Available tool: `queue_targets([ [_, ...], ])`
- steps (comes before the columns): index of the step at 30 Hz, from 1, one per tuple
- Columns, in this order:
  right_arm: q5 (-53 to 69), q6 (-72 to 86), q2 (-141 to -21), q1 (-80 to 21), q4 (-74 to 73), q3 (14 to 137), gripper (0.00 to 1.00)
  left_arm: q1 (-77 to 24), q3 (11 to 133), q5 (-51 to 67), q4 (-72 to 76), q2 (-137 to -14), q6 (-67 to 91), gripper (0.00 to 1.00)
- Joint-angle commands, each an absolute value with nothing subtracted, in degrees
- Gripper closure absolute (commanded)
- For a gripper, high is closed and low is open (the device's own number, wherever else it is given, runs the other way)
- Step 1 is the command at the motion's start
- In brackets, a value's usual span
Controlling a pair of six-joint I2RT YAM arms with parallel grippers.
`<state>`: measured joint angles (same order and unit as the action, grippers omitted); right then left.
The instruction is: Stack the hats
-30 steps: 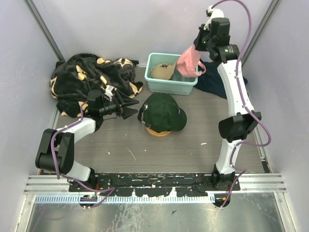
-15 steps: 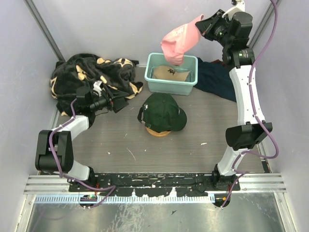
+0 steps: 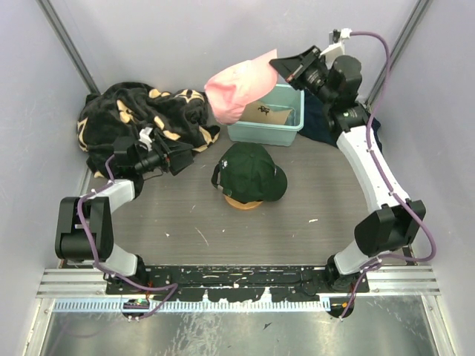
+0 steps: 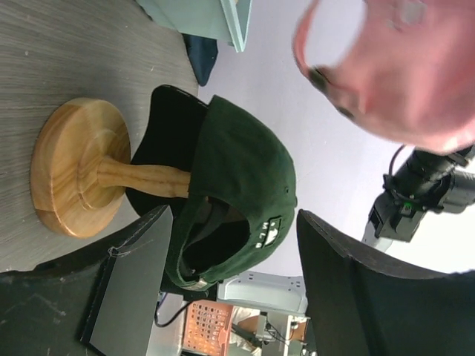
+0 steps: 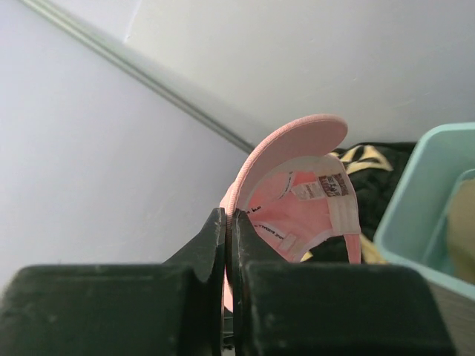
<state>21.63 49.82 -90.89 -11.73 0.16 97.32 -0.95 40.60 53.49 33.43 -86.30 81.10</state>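
Note:
A dark green hat sits on a round wooden stand in the middle of the table; the left wrist view shows the green hat and the stand side-on. High above the table's back, my right gripper is shut on the edge of a pink hat, whose inside hangs beyond the right gripper. A tan hat lies in the teal bin. My left gripper stands open left of the green hat, empty. The black hat is out of view.
A black blanket with tan flower marks is heaped at the back left, right behind the left gripper. A dark navy cloth lies right of the bin. Grey walls close in the table on three sides.
My right arm has swung the pink hat left, from over the bin to above the gap between blanket and bin. The left gripper has pulled back towards the blanket.

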Motion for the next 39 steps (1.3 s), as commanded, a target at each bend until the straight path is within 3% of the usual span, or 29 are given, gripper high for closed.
queue_targets([
  [1, 19.27, 58.08, -84.06, -15.57, 17.19, 91.93, 0.99, -0.64, 38.5, 55.1, 37.3, -88.54, 80.58, 0.25],
  [10, 16.84, 63.37, -77.24, -20.0, 19.43, 81.9, 0.99, 0.1, 35.69, 56.13, 48.13, -93.5, 85.61, 0.25],
  [25, 14.29, 69.23, -65.42, -20.08, 19.53, 67.94, 0.99, -2.67, 33.22, 58.38, 51.15, -92.27, 86.4, 0.24],
  [39, 12.52, 71.04, -61.07, -20.04, 20.27, 62.31, 0.99, -9.9, 36.89, 55.05, 34.15, -89.18, 73.87, 0.24],
])
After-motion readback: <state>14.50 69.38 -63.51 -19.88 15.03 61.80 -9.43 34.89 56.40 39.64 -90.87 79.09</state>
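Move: My right hand, still pinching the pink hat by its brim, is high up. The green hat on the wooden stand lies about 19 cm back, 8 cm left and 26 cm below this hand; the hat bin is some 9 cm farther out, 4 cm left and 40 cm down. From my left hand, empty and open, the green hat is about 8 cm back and 16 cm right at its own height. The blanket is some 18 cm ahead, 11 cm left and 15 cm lower. I draw the pink hat back about 13 cm with my right hand, off the bin and towards the green hat, first veering a few cm left, then easing back, and roll its left side up some 20 degrees. My open left hand sinks 4 cm, then moves about 5 cm back and right towards the green hat, turning slightly clockwise. ##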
